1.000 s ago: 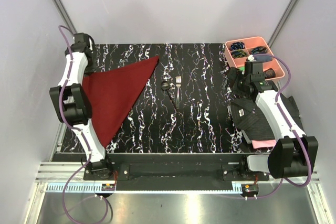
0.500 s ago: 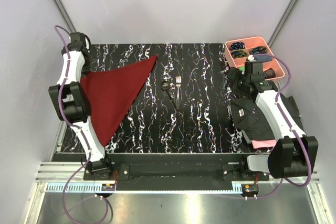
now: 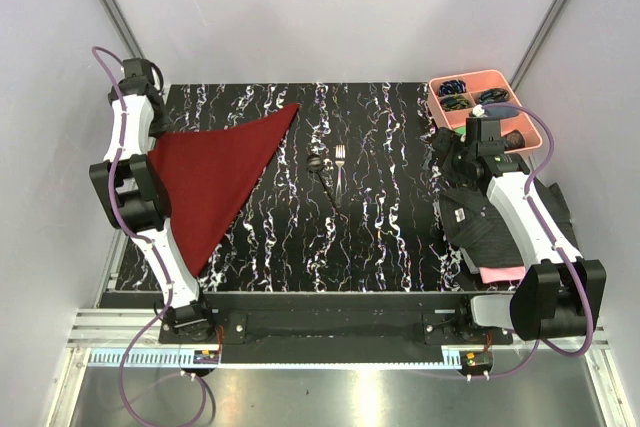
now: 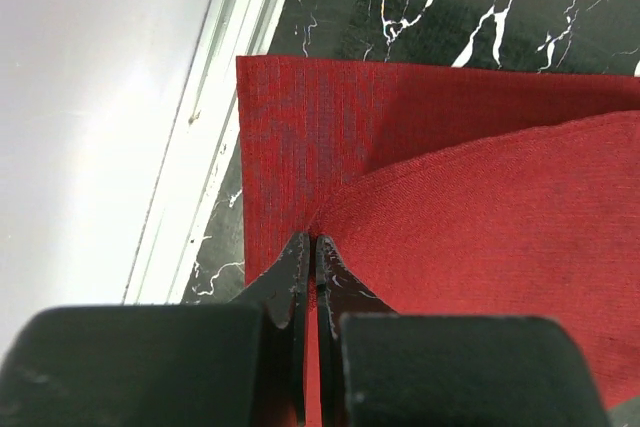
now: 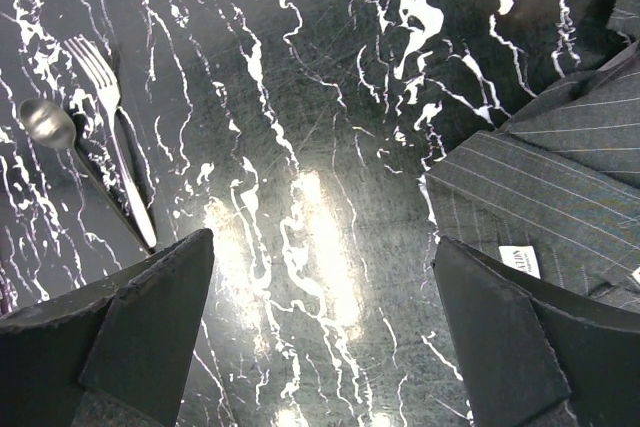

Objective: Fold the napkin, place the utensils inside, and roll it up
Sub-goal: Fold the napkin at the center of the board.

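The maroon napkin lies folded as a triangle on the left of the table, with one tip pointing toward the back centre. My left gripper is at the napkin's far-left corner and is shut on a raised fold of the cloth. In the left wrist view the napkin has two layers. The silver fork and the dark-bowled spoon lie side by side at the table's centre, also in the right wrist view (fork, spoon). My right gripper hovers open and empty to the right of the utensils.
A dark striped shirt lies on a pink cloth at the right, under the right arm; the shirt also shows in the right wrist view. A pink tray of small items stands at the back right. The table's left rail is close to the napkin.
My left gripper has moved left and toward the back, pulling the napkin's corner and the whole cloth slightly toward the left edge. The right arm and the utensils have not moved.
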Controlling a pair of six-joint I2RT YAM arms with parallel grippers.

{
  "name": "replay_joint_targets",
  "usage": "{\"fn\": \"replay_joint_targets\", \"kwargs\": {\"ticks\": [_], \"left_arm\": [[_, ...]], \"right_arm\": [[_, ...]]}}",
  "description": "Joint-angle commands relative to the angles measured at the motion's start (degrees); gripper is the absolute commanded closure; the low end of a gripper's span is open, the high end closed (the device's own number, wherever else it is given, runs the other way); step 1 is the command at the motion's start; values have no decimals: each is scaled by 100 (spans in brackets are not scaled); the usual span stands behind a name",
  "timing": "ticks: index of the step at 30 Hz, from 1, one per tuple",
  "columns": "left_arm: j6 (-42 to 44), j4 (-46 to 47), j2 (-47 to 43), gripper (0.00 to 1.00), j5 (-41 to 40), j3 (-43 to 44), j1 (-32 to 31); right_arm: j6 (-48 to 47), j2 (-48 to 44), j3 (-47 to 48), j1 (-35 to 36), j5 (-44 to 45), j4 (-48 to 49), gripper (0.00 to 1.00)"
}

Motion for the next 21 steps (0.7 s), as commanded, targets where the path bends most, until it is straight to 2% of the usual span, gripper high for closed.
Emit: {"fn": "replay_joint_targets", "kwargs": {"ticks": [1,7,10,11,12,15,17,21], "left_arm": [[-29,124,66,100,224,288,84],[-73,54,153,98,268,429,136],[-143,36,180,71,268,508,154],[-161,36,180,59,259,525,145],[-187,36,189,41,268,534,163],[-257,36,136,20,355,543,145],[-319,54,75,16,390,508,145],[-381,89,-232,14,575,385,101]], "right_arm": [[73,-45,-2,-36,-134,27,0],[73,-45,-28,-28,-169,27,0],[82,-71,-63,-28,-178,27,0],[90,-89,-72,-28,-187,27,0],[82,-98,-81,-28,-187,27,0],[90,-107,-98,-28,-195,27,0],[73,-89,-81,-36,-239,27,0],[29,16,-37,-28,-441,36,0]]}}
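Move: Ahead and to the left of the left hand, which still pinches the folded-over napkin corner, the lower layer's far-left corner lies about 5 cm forward, 5 cm left and roughly 9 cm below. A metal rail runs some 3 cm left of that corner. The spoon is about 50 cm right and 8 cm back of the hand, the fork about 55 cm right and 5 cm back. From the idle right hand the napkin corner is roughly 80 cm left, 16 cm ahead. Letting go of the napkin corner above the lower layer, the left hand hovers almost in place at unchanged height, then eases forward by only about 1 cm as its shut fingers spread nearly wide. The wrist barely tilts, and the pinch on the cloth ends. ##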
